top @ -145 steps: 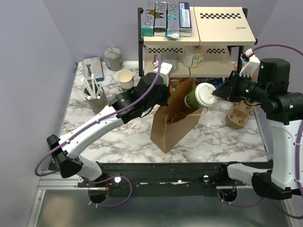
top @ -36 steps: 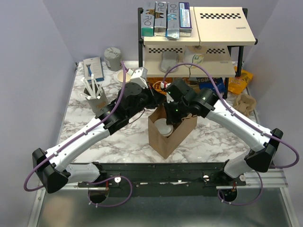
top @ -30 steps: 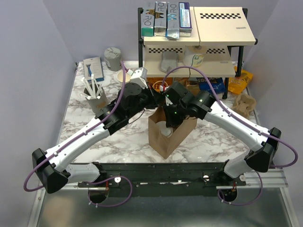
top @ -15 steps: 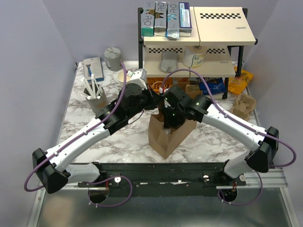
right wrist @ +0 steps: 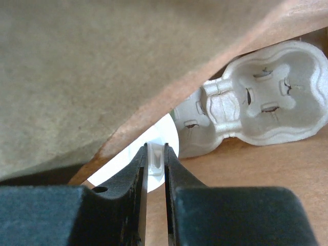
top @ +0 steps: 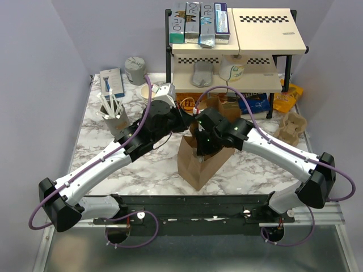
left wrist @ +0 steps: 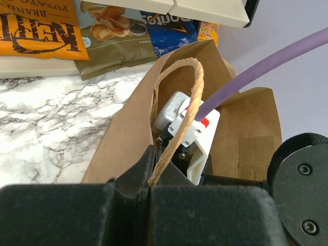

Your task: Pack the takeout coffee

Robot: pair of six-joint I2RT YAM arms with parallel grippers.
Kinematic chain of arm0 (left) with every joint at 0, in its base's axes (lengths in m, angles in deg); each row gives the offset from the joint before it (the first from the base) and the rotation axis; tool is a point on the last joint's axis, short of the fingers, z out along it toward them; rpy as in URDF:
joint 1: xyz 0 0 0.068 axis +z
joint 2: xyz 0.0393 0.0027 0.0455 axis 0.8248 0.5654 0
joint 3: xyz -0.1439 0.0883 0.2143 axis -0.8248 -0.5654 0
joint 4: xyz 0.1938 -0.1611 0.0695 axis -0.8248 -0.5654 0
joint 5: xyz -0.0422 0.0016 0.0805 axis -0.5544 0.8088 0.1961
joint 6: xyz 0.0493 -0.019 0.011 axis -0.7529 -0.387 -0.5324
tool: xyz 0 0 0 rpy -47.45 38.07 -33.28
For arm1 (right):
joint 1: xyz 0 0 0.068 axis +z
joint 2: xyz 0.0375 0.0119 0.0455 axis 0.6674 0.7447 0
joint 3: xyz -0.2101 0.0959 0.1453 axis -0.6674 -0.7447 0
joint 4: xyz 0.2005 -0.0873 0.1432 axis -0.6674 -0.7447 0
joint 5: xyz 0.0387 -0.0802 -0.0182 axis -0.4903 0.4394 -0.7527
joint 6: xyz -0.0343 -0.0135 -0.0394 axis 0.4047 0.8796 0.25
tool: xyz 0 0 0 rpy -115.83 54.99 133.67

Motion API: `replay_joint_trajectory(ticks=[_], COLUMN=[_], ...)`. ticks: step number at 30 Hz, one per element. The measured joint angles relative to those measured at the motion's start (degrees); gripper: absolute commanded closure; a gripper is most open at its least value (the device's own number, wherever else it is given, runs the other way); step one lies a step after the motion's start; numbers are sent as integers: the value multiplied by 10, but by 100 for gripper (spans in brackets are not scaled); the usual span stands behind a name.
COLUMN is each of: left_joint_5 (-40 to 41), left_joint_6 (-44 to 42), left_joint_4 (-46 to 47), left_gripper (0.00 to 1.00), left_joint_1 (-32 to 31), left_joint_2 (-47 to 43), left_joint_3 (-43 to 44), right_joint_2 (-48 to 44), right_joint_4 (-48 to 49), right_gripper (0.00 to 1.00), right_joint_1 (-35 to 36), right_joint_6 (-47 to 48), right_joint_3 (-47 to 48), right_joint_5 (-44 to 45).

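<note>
The takeout coffee shows only as its white lid [right wrist: 166,134] in the right wrist view, deep inside the brown paper bag [top: 199,161]. My right gripper [right wrist: 156,163] is shut on the lid's raised spout. A grey pulp cup carrier [right wrist: 256,100] lies in the bag just beside the lid. In the top view my right gripper [top: 199,146] reaches down into the bag's mouth and hides the cup. My left gripper [left wrist: 150,177] is shut on the bag's twisted paper handle [left wrist: 192,97] and holds the bag [left wrist: 123,138] open; it shows at the bag's back edge [top: 185,122].
A shelf rack [top: 238,51] with boxes stands at the back, snack bags [top: 283,97] under it. A grey cup of white sticks [top: 113,115] and stacked lidless cups [top: 146,90] stand at the left. Another pulp carrier [top: 294,126] sits at the right.
My right gripper has gone from holding the cup above the table to lowering it deep into the bag; the lid no longer shows from above. My left gripper keeps hold of the handle.
</note>
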Motion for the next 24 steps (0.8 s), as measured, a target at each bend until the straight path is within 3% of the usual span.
replay_joint_trajectory(ticks=[10,12,14,24], left_joint_5=[1,1,1,1], left_joint_6=[0,0,0,0], left_joint_4=[10,11,12,21], left_gripper=[100,100,100,100], left_joint_1=[0,0,0,0], left_joint_2=[-2,-2,-2,-3], left_joint_3=[0,0,0,0], right_joint_2=[-7,-8,-8,-12], right_joint_4=[5,5,5,-1], right_gripper=[76,75,68,55], right_joint_1=[0,0,0,0], right_joint_6=[-10,-11,-13,-23], right_joint_3=[-15,-15,-15,-14], right_joint_5=[4,4,4,6])
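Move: The lidded coffee cup is already down inside the bag, its lid's near edge between my right fingers. The cup's middle lies about 1 cm back, 2 cm left and 5 cm below my right hand. The cup holder's middle is roughly 7 cm ahead of that hand, 2 cm right and 8 cm down. From my left hand, the cup is some 8 cm back, 2 cm right and 18 cm below. I let the coffee cup go inside the bag: my right hand eases down barely half a centimetre, then all but stays put as its fingers open from a narrow pinch to nearly half wide, freeing the lid. My left hand keeps the bag handle pinched shut and lifts about 1 cm. ##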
